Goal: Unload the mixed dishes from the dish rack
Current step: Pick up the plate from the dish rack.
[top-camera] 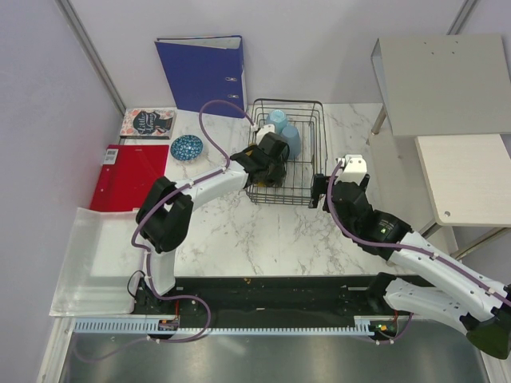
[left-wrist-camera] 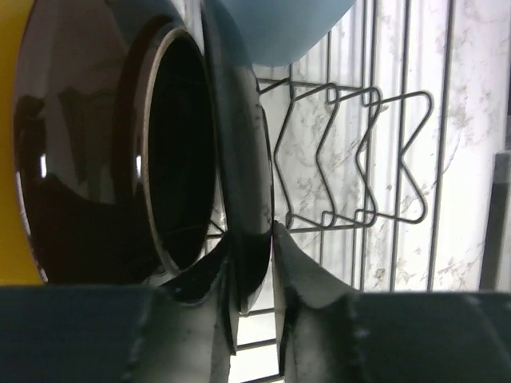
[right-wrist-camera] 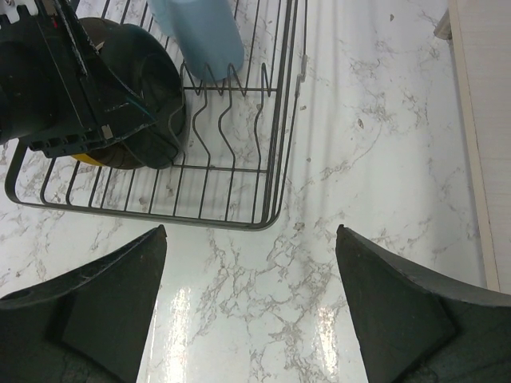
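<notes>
The black wire dish rack [top-camera: 322, 152] stands at the table's far middle. Two pale blue cups [top-camera: 284, 130] stand in its far part; one shows in the right wrist view [right-wrist-camera: 204, 36]. My left gripper [top-camera: 267, 167] reaches into the rack. In its wrist view it [left-wrist-camera: 251, 235] is shut on the rim of a dark-backed plate [left-wrist-camera: 239, 144] standing on edge. A dark brown dish stands beside it, with a yellow one beyond. The small blue patterned bowl [top-camera: 187, 148] sits on the table left of the rack. My right gripper [right-wrist-camera: 251, 231] is open and empty over bare marble by the rack's near right corner [right-wrist-camera: 271, 211].
A blue ring binder [top-camera: 204, 72] leans on the back wall. A book [top-camera: 148, 122] and a red folder [top-camera: 128, 175] lie at the left, a white tray [top-camera: 92, 263] at the near left. Grey and beige side tables [top-camera: 443, 76] stand at the right.
</notes>
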You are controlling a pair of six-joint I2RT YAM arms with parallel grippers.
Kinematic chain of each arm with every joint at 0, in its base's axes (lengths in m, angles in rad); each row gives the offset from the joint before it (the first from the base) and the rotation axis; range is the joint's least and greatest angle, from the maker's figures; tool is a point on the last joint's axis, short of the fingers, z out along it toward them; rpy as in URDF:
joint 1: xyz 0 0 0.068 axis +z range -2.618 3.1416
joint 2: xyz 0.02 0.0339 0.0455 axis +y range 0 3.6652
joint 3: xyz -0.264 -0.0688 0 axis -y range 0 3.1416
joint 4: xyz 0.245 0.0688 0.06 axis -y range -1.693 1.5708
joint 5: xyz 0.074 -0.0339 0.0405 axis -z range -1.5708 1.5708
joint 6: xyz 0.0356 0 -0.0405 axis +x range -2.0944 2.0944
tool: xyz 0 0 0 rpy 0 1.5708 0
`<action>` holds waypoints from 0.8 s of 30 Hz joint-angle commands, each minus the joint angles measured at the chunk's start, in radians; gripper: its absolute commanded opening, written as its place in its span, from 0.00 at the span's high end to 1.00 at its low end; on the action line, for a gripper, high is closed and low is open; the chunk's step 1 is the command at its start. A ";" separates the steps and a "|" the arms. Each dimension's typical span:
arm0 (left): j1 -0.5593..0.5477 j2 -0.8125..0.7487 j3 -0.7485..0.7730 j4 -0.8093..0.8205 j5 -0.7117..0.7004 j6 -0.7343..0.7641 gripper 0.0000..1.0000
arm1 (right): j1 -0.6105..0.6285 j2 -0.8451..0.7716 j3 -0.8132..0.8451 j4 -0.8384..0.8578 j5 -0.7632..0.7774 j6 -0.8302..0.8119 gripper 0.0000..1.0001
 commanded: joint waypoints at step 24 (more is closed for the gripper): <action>0.014 -0.327 0.104 0.055 0.270 0.210 0.98 | 0.002 -0.050 0.109 -0.045 -0.002 -0.014 0.06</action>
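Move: The left hand's part-closed fingers straddle the near upper rim of the dark plate, whose middle lies about 5 cm ahead, 1 cm right and 3 cm below. The brown bowl is about 4 cm ahead and 4 cm left, with the yellow plate roughly 3 cm beyond it to the left; the nearer blue cup stands some 9 cm ahead and 4 cm right. From the right hand, the dark plate is about 15 cm ahead, 17 cm left and 12 cm below. Pinching the dark plate's near rim, the left fingers finish closing as the hand shifts about 2 cm right. It then lifts, slowly at first and soon fast, some 13 cm up and away from the rack, easing slightly back near the end. On the rise the fingers tip upward about 10 degrees and the wrist rolls and turns a little clockwise, keeping the pinch. ##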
